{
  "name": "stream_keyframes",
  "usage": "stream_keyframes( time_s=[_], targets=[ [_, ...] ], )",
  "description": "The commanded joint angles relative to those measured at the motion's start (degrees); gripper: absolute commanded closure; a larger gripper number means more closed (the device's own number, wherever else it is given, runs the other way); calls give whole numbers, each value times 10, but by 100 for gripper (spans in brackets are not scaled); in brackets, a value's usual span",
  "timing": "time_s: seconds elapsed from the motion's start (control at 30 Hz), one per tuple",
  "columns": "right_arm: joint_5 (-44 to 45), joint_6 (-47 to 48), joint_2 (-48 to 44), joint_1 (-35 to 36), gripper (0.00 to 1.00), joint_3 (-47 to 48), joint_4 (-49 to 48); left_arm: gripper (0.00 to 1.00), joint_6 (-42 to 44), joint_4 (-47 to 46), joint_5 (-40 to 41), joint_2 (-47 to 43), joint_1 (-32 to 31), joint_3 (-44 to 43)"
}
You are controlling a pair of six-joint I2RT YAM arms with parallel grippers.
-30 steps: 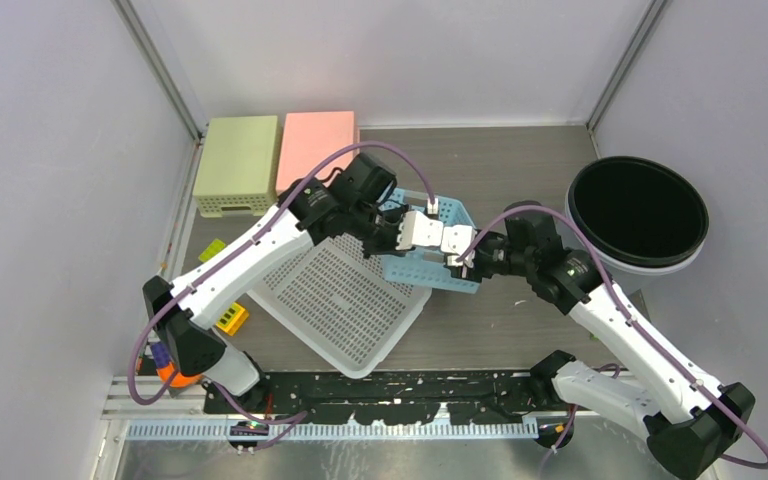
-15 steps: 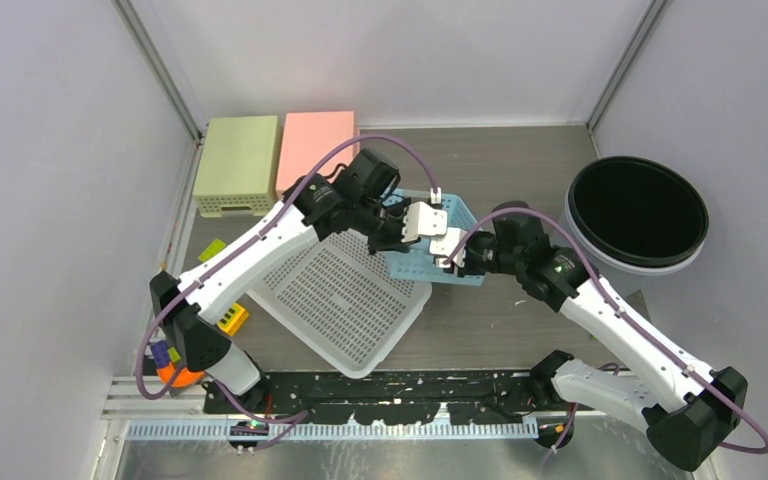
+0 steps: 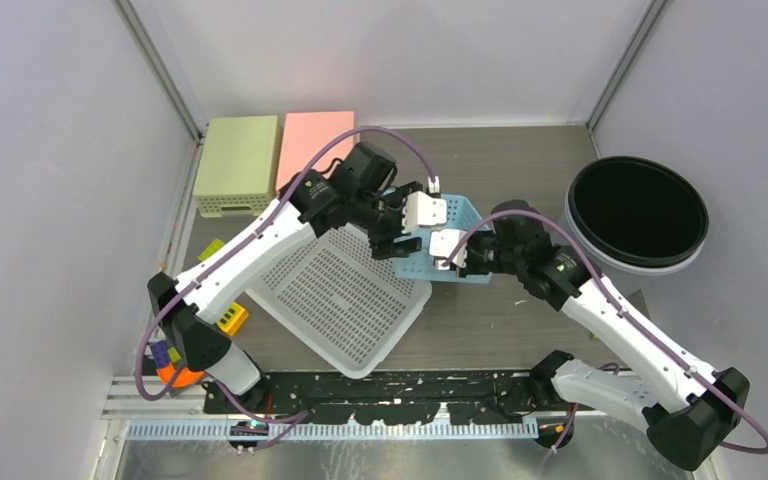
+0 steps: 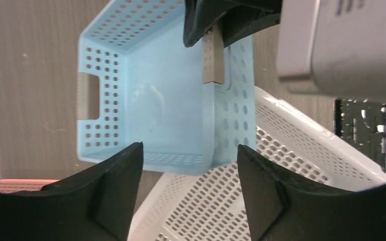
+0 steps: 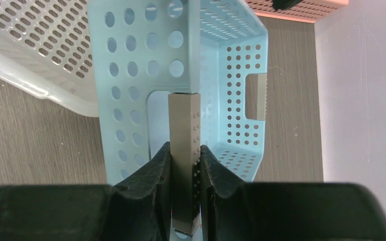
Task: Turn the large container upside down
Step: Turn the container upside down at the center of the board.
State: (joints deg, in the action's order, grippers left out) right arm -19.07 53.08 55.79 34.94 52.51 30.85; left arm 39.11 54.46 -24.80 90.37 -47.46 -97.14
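A light-blue perforated container (image 3: pixel 463 212) is held in the air by my right gripper, tilted, partly above a white perforated basket (image 3: pixel 340 300). My right gripper (image 3: pixel 441 258) is shut on a grey strip at the blue container's side wall (image 5: pixel 184 125), fingers pinching it from both sides (image 5: pixel 185 150). My left gripper (image 3: pixel 401 234) stands open just off the blue container (image 4: pixel 156 100), fingers spread with nothing between them (image 4: pixel 188 153). From the left wrist, the right gripper's fingers (image 4: pixel 216 20) show clamping that strip. The white basket (image 4: pixel 291 145) lies below.
A green box (image 3: pixel 237 162) and a pink box (image 3: pixel 315 145) stand at the back left. A black round bin (image 3: pixel 638 212) sits at the right. Small yellow and green blocks (image 3: pixel 231 318) lie by the left arm. Walls enclose three sides.
My left gripper has let go of the blue container and opened. My right gripper has closed on its wall strip, and the container has shifted slightly to the right.
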Motion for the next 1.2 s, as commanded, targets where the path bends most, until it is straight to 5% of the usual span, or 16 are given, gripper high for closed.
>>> stream_keyframes(
  time_s=[0.0,0.13,0.33,0.53,0.83,1.17],
  targets=[
    [27,2,-12,3,99,54,15,21,-10,-35,22,-39,11,-39],
    [41,1,-9,4,99,83,37,1,-21,-46,56,-59,22,-59],
    [52,-25,3,3,96,140,70,0,-43,-101,173,-98,53,-75],
    [114,-92,39,2,89,205,77,0,-49,-194,296,-150,91,18],
    [184,-223,147,-39,89,339,119,0,-43,-203,294,-217,145,151],
    [13,-407,240,-186,91,455,116,0,-66,-167,166,-291,234,249]
  ],
)
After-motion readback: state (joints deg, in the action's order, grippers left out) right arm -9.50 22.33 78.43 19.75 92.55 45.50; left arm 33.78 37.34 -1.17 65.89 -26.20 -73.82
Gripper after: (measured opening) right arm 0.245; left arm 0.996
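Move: The right gripper holds the blue container by its tan handle. The clear board in the far middle lies some 20 cm ahead of it and about 3 cm left, 18 cm down; the pink container stands about 30 cm ahead and 30 cm left. From the left gripper, already off the blue container, the large container is about 15 cm left and 3 cm back, 22 cm down, the blue container some 8 cm right, 2 cm ahead and 3 cm below. Keep the right gripper shut on the blue container's handle; lift straight up first, then carry it forward towards the far middle and somewhat right, about 11 cm up and 11 cm out in all, turning the wrist some 40 degrees clockwise. Open the left gripper fully and pull it clear of the blue container, up and forward, then left and down over the far part of the large container, turning counter-clockwise. ##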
